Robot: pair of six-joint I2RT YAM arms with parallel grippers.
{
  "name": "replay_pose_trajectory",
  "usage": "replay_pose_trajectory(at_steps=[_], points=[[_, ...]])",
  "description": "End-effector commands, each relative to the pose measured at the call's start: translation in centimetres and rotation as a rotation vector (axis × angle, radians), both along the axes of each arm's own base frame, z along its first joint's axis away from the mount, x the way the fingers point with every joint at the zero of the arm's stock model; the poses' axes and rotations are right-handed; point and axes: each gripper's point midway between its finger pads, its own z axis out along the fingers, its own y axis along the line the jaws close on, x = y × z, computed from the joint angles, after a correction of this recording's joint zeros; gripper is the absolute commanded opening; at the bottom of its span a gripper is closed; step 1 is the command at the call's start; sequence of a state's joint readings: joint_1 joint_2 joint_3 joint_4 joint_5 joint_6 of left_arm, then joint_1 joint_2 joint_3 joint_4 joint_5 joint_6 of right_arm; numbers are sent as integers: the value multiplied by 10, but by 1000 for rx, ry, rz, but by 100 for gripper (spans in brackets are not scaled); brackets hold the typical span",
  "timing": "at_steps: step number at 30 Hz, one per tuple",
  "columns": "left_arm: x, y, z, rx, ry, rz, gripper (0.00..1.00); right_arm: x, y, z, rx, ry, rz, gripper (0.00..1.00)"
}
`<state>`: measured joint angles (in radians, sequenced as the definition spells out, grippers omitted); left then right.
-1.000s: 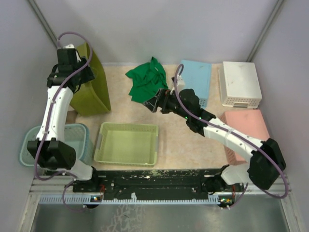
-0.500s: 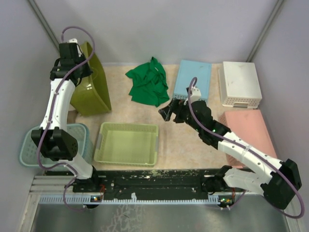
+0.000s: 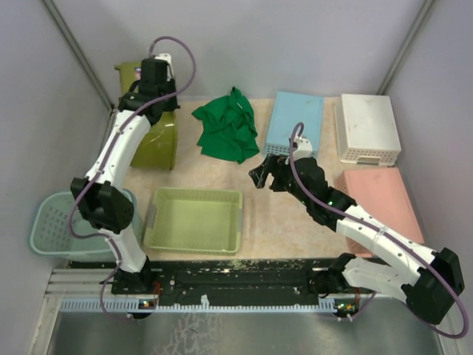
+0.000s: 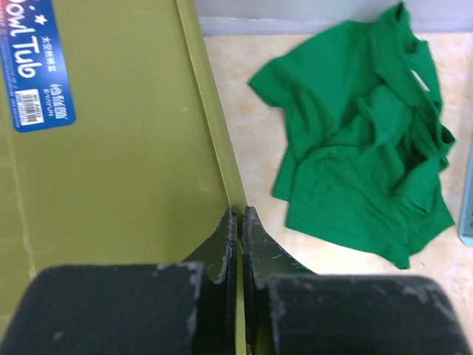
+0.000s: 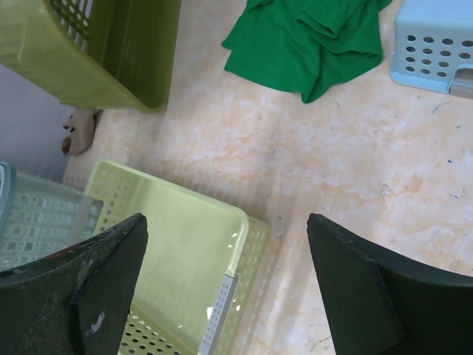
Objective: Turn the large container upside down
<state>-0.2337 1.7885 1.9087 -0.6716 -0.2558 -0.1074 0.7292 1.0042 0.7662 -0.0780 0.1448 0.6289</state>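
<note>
The large container (image 3: 157,142) is an olive-green tub at the back left, standing tilted on the table. In the left wrist view its smooth wall (image 4: 111,148) carries a blue label. My left gripper (image 4: 241,216) is shut on the tub's thin rim, which runs up between the two fingertips. From above, the left gripper (image 3: 153,103) sits at the tub's top edge. My right gripper (image 5: 225,222) is open and empty, hovering over the table beside a light green basket (image 5: 247,222). It stands mid-table (image 3: 259,174), apart from the olive tub (image 5: 111,52).
A green cloth (image 3: 225,126) lies at the back middle. The light green basket (image 3: 196,192) sits near front. Upturned blue (image 3: 299,122), white (image 3: 368,127) and pink (image 3: 377,192) baskets line the right. A teal basket (image 3: 44,222) stands far left. A small beige object (image 5: 77,133) lies by the tub.
My left gripper has shut on the tub's rim and swung right, turning the tub with it. My right arm has pulled back from the cloth toward mid-table.
</note>
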Motion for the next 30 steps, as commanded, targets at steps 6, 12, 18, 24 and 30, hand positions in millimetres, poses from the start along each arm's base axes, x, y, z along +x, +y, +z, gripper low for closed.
replay_pose_trajectory(at_steps=[6,12,18,24,30], points=[[-1,-53,-77,69,202,-87,0,-2,-19,14,5,-56,-62,89],[-9,-73,-103,-5,263,-99,0,-4,-25,9,-9,-52,-76,89],[-17,-63,-109,-20,257,-33,0,-4,-25,7,-9,-51,-77,90],[-23,-43,-106,-30,242,38,30,-4,-20,3,-11,-43,-57,90],[-24,-51,-67,-89,151,-29,60,-10,1,-6,-44,0,62,89]])
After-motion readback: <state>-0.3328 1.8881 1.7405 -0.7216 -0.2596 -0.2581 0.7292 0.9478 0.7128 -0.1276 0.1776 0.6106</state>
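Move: The left hand's shut fingers still hold the rim of the large container, which is tipped on its side, its middle about 7 cm to the hand's left and some 14 cm below. It is being taken to the table beneath, with the green cloth about 6 cm farther out and 17 cm to the right of that hand. The light green tray lies 25 cm back and 6 cm right. From the right hand, the large container is roughly 22 cm ahead and 34 cm left. Still pinching the large container's rim, the left hand first swings about 6 cm right, towards the cloth, then lowers the rim, sinking about 14 cm in all while easing back some 3 cm and tipping the fingers about 20 degrees farther down. Near the bottom the fingers open wide enough to let go of the rim, and the hand starts back left and up a little. ##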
